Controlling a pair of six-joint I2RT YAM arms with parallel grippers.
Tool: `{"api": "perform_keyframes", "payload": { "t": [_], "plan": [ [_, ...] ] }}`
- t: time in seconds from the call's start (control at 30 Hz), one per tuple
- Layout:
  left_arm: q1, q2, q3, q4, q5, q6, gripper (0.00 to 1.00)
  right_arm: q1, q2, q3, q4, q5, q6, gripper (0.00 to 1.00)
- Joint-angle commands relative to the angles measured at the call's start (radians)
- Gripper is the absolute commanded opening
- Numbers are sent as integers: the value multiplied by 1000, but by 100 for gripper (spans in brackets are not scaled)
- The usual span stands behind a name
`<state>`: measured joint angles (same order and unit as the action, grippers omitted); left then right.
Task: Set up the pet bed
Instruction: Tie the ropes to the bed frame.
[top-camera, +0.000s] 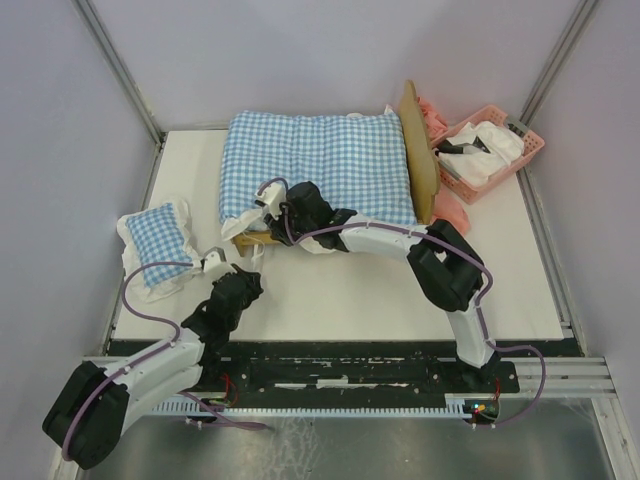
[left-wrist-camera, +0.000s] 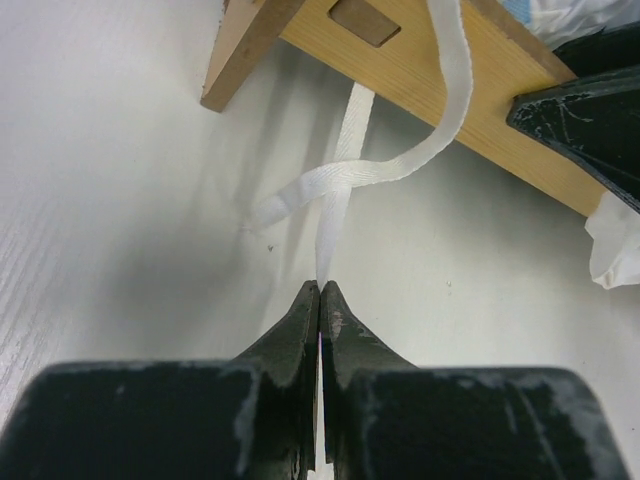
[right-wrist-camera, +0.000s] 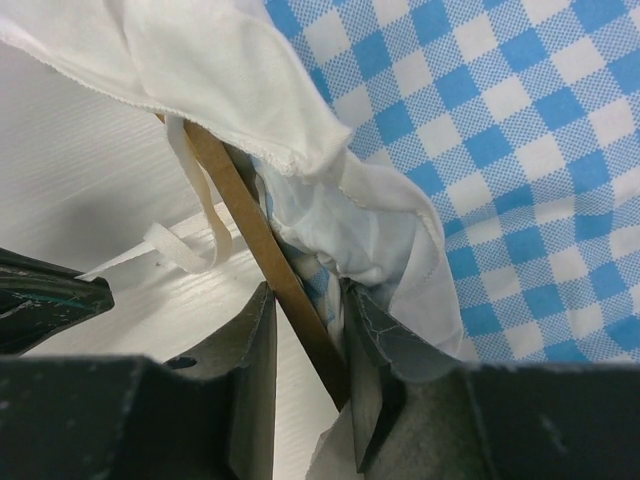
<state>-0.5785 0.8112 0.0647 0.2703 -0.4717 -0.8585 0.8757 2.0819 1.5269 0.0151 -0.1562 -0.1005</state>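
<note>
The pet bed (top-camera: 418, 165), a light-wood frame, lies at the back of the table with its headboard on the right. A blue-and-white checked cushion (top-camera: 320, 165) covers it. My right gripper (top-camera: 268, 205) is at the bed's near left corner, partly open around the wooden side rail (right-wrist-camera: 250, 230) together with a fold of the cushion's white frill (right-wrist-camera: 400, 240). My left gripper (left-wrist-camera: 320, 290) hovers just in front of that corner, shut on a white ribbon (left-wrist-camera: 340, 180) that runs out from under the rail (left-wrist-camera: 440, 80). A second ribbon loops across the first.
A small checked pillow (top-camera: 158, 240) lies at the left edge of the table. A pink basket (top-camera: 490, 155) holding white and dark items stands at the back right, behind the headboard. The two grippers are close together.
</note>
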Motion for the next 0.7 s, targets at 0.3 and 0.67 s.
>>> {"api": "perform_keyframes", "payload": {
  "t": [0.3,0.67],
  "plan": [
    [-9,48,-3,-49,-45,-91,3,-40,-177,-27,-77,-10,83,60],
    [65,11,134,-56,142,26,3,-40,-421,-326,-22,-168,-320,61]
  ]
}}
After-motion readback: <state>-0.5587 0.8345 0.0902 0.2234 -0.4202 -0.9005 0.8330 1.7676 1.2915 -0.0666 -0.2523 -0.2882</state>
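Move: Between the right hand's fingers is the bed frame's near rail, with the cushion's white frill beside it. The rope crossing hangs about 6 cm to the left of that hand, 5 cm back towards the base and some 4 cm lower; the corner post is roughly 10 cm left and 1 cm back. For the left hand, already pinching one rope strand, the crossing lies about 7 cm ahead and 1 cm left, the corner post some 11 cm ahead and 6 cm left. Letting go of the rail, the right hand spreads its fingers to nearly twice their gap, slides off to the right and lifts, then carries on right and back towards the base, ending about 6 cm right, 5 cm up and 3.5 cm back, clear of rail and frill. The left hand keeps its pinch on the rope strand, dipping some 1.5 cm and coming most of the way back up. ##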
